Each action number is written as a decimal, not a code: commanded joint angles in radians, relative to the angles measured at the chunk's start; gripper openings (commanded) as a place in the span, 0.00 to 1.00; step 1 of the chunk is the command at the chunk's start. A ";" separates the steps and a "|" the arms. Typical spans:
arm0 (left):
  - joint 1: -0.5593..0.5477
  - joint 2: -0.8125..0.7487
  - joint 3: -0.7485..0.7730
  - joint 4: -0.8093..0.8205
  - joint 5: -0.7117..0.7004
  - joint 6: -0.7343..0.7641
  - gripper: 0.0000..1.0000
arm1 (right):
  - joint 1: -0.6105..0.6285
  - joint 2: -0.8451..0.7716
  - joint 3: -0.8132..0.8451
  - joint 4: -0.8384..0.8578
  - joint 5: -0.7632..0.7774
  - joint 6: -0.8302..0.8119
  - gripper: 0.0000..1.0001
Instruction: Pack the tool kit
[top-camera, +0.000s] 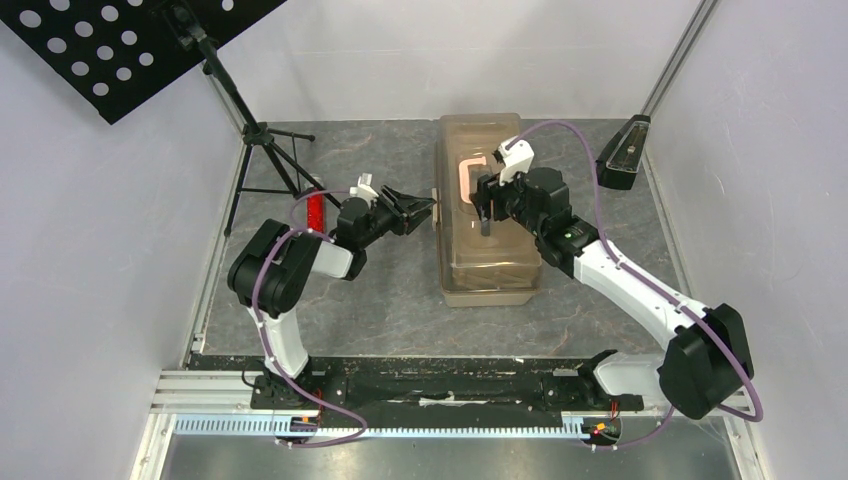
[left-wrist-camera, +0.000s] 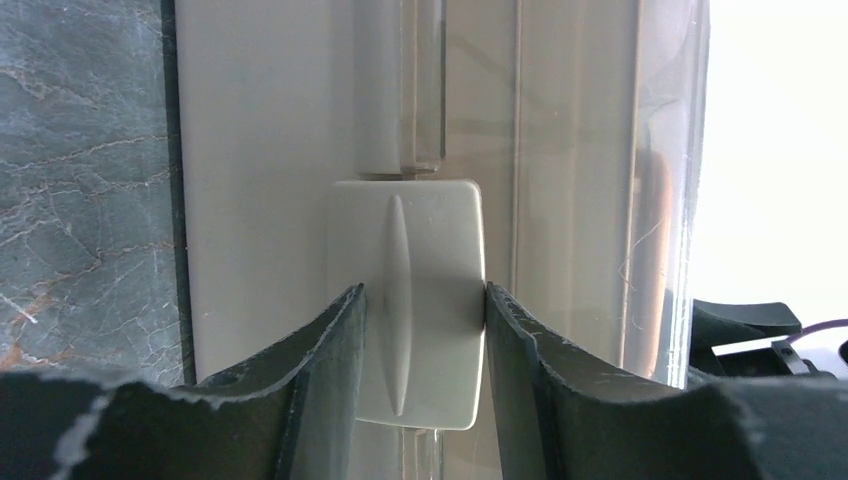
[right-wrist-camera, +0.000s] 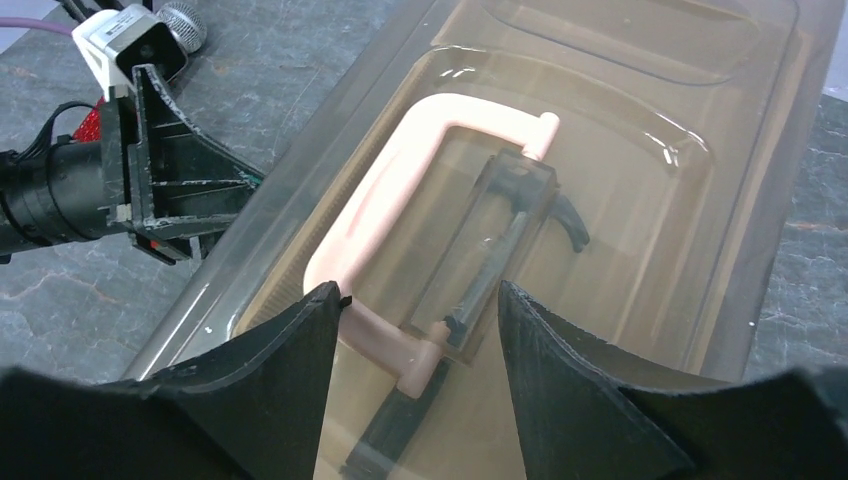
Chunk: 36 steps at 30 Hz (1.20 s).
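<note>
The tan-brown toolbox (top-camera: 490, 262) stands in the middle of the table with its lid down and its pale handle (top-camera: 465, 180) lying flat. My left gripper (top-camera: 425, 207) is at the box's left side. In the left wrist view it (left-wrist-camera: 425, 290) is opening around the pale latch (left-wrist-camera: 430, 250), one finger on each side. My right gripper (top-camera: 485, 215) hovers over the lid, open and holding nothing (right-wrist-camera: 420, 285). Its left fingertip is just over one end of the handle (right-wrist-camera: 380, 190). Dark shapes (right-wrist-camera: 480, 270) show through the clear lid (right-wrist-camera: 640, 200).
A red bar-shaped piece (top-camera: 316, 210) lies behind my left arm. A black music stand (top-camera: 110, 40) rises on its tripod (top-camera: 268, 150) at the back left. A black block (top-camera: 622, 153) sits at the back right by a metal post. White walls close in both sides.
</note>
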<state>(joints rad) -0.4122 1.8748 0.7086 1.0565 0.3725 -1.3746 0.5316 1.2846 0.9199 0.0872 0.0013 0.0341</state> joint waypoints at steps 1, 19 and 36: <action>-0.018 -0.054 0.001 -0.154 0.045 0.020 0.55 | 0.015 0.033 0.034 -0.269 -0.041 -0.025 0.64; 0.040 -0.934 0.270 -1.415 -0.570 0.794 0.95 | 0.011 -0.534 -0.152 -0.171 0.506 -0.129 0.98; 0.041 -1.556 0.249 -1.704 -1.076 0.998 1.00 | 0.011 -1.074 -0.533 -0.066 0.821 -0.164 0.98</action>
<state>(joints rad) -0.3717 0.4015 1.0039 -0.6056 -0.5598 -0.4267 0.5411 0.2768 0.4366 -0.0589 0.7040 -0.1234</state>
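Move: The left fingers are at the toolbox latch, its middle about 1 cm ahead and 1 cm right, at their height. From the left hand the stand's near foot lies some 14 cm left, 1 cm back and 12 cm below, and the red tube about 22 cm left, level fore-and-aft, 11 cm down. The pink handle is roughly 5 cm ahead, 2 cm left and 2 cm below the right hand; the latch is 10 cm left of that hand, 2 cm ahead, 10 cm down. Opening, both leave the toolbox: left hand about 40 cm left, up, back; right hand 25 cm right, back. ##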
